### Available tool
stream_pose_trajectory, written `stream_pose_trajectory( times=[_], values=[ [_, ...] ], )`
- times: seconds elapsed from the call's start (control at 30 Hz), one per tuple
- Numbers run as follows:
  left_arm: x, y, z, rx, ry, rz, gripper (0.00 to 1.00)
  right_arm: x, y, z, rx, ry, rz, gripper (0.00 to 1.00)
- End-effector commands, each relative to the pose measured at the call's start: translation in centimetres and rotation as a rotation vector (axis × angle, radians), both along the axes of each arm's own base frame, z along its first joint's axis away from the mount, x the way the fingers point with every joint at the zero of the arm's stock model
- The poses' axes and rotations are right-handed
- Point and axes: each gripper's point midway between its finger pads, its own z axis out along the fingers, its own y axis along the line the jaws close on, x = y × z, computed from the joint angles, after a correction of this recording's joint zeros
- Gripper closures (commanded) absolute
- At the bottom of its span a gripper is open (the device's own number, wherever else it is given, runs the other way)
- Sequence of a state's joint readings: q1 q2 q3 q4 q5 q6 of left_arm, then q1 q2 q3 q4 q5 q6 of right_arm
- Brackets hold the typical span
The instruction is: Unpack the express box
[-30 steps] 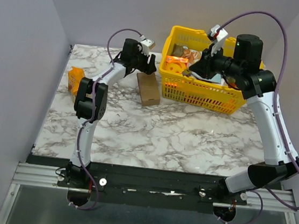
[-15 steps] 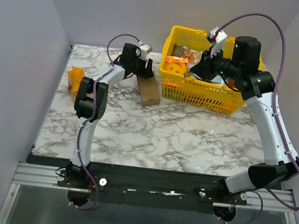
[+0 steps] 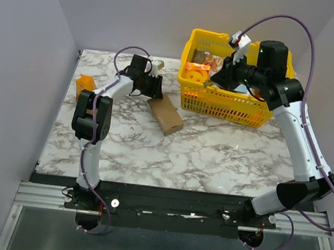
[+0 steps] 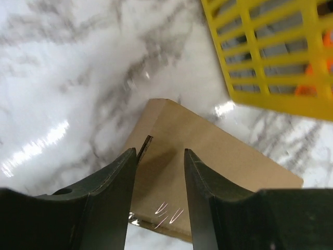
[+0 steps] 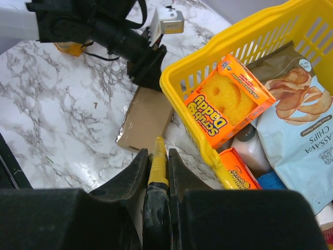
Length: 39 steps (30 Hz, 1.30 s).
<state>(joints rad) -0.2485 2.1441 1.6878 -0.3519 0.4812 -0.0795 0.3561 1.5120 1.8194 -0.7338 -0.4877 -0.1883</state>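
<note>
The express box point(image 3: 165, 114), a plain brown carton, lies flat and slanted on the marble table just left of the yellow basket. My left gripper point(image 3: 157, 88) pushes at its far end. In the left wrist view the box point(image 4: 218, 156) lies beneath the open jaws of that gripper point(image 4: 160, 153), with nothing held between them. My right gripper point(image 3: 216, 77) hangs over the basket's front rim, shut on a yellow-and-black cutter point(image 5: 157, 161). The right wrist view shows the box point(image 5: 145, 117) lower down on the table.
The yellow mesh basket point(image 3: 228, 114) stands at the back right and holds an orange sponge box point(image 5: 229, 101), a chips bag point(image 5: 296, 135) and other packets. A small orange packet point(image 3: 84, 85) lies at the table's left edge.
The box has slid toward the near side and turned to lie slanted. The left arm has swung left and lower, and its jaws have narrowed. The right arm has barely moved.
</note>
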Motion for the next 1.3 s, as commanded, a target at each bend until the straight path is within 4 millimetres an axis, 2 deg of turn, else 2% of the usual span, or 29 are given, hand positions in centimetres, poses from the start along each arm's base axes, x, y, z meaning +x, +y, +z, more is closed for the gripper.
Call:
stream_pose_trajectory(
  times=[0.0, 0.03, 0.1, 0.13, 0.2, 0.23, 0.33, 0.4, 0.47, 0.5, 0.53, 0.57, 0.63, 0.7, 0.73, 0.8, 0.83, 1.03, 1.07, 1.1, 1.17, 1.23, 1.27],
  values=[
    [-8.2, 0.6, -2.3, -0.018, 0.268, 0.030, 0.49, 0.1, 0.7, -0.7, 0.005, 0.006, 0.040, 0.99],
    [-9.6, 0.3, -1.3, -0.035, 0.277, 0.045, 0.49, 0.1, 0.7, -0.7, 0.006, 0.006, 0.042, 1.00],
    [-10.8, -0.1, 0.0, -0.050, 0.252, 0.043, 0.49, -0.1, 0.8, -0.8, 0.003, 0.008, 0.053, 1.00],
    [-11.7, -0.2, 1.3, -0.038, 0.205, 0.018, 0.49, -0.3, 0.8, -0.9, -0.007, 0.000, 0.072, 1.00],
    [-12.1, 0.2, 2.8, -0.013, 0.153, 0.011, 0.49, -0.7, 0.7, -1.3, -0.022, 0.002, 0.086, 0.99],
    [-12.0, 0.4, 4.3, -0.014, 0.117, 0.005, 0.47, -0.8, 0.6, -1.8, -0.032, 0.007, 0.088, 1.00],
    [-12.2, 1.9, 5.2, 0.037, 0.068, -0.021, 0.46, -2.0, 0.8, -2.0, -0.054, -0.022, 0.164, 0.99],
    [-11.7, 3.4, 5.0, 0.092, 0.032, -0.027, 0.45, -3.9, 1.6, -2.6, -0.039, 0.001, 0.274, 1.00],
    [-11.3, 3.8, 4.3, 0.086, 0.036, -0.052, 0.45, -4.0, 1.8, -2.6, -0.049, -0.017, 0.291, 0.99],
    [-11.1, 4.3, 4.1, 0.083, 0.034, -0.072, 0.44, -3.1, 1.6, -2.3, -0.063, -0.054, 0.247, 1.00],
    [-11.1, 4.1, 3.0, 0.076, 0.059, -0.104, 0.45, -2.5, 1.5, -2.1, -0.041, -0.037, 0.181, 1.00],
    [-11.1, 3.5, 3.3, 0.050, 0.056, -0.147, 0.44, -1.7, 1.3, -2.0, -0.042, -0.054, 0.145, 1.00],
    [-11.0, 3.3, 1.8, 0.046, 0.088, -0.186, 0.45, -1.1, 1.7, -1.3, -0.044, -0.082, 0.153, 0.99],
    [-10.9, 2.6, 1.6, 0.011, 0.110, -0.210, 0.44, -0.5, 1.7, -1.1, -0.030, -0.094, 0.120, 1.00],
    [-11.0, 2.4, 0.9, -0.002, 0.146, -0.202, 0.45, -0.8, 1.6, -0.6, 0.000, -0.080, 0.095, 0.99],
    [-11.1, 2.0, 0.5, -0.026, 0.169, -0.206, 0.45, -0.7, 1.7, -0.7, 0.018, -0.077, 0.063, 1.00],
    [-11.3, 1.8, 0.4, -0.035, 0.172, -0.215, 0.45, -0.9, 1.6, -1.4, 0.019, -0.053, 0.055, 1.00],
    [-14.7, 0.9, 0.5, -0.108, 0.250, -0.281, 0.48, -1.9, 0.7, -2.6, 0.000, -0.056, 0.025, 0.99],
    [-15.5, 0.9, 0.2, -0.106, 0.271, -0.292, 0.48, -2.1, 0.6, -3.5, -0.007, -0.045, 0.026, 1.00],
    [-16.3, 1.0, 0.1, -0.105, 0.294, -0.297, 0.48, -2.4, 0.6, -2.7, 0.012, -0.081, 0.032, 1.00],
    [-17.4, 1.0, 0.2, -0.113, 0.313, -0.311, 0.50, -2.9, 0.7, -2.9, 0.018, -0.107, 0.057, 1.00],
    [-18.5, 1.2, 0.2, -0.095, 0.343, -0.321, 0.50, -3.5, 1.0, -3.9, 0.041, -0.094, 0.079, 1.00],
    [-18.6, 1.0, 0.9, -0.097, 0.342, -0.335, 0.50, -3.7, 1.1, -4.3, 0.053, -0.080, 0.080, 1.00]
  ],
)
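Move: The express box lies flat with its far left end between the left hand's half-open fingers, its middle about 8 cm back, 3 cm right and 3 cm below. From that hand the yellow basket's middle is some 10 cm ahead and 28 cm right; the orange bag is level with it, about 29 cm left. From the right hand, which holds the knife, the box is roughly 6 cm ahead, 16 cm left and 27 cm down. The left hand drags the box's far end about 16 cm back, lifting midway; right knife hand sinks 5 cm. ##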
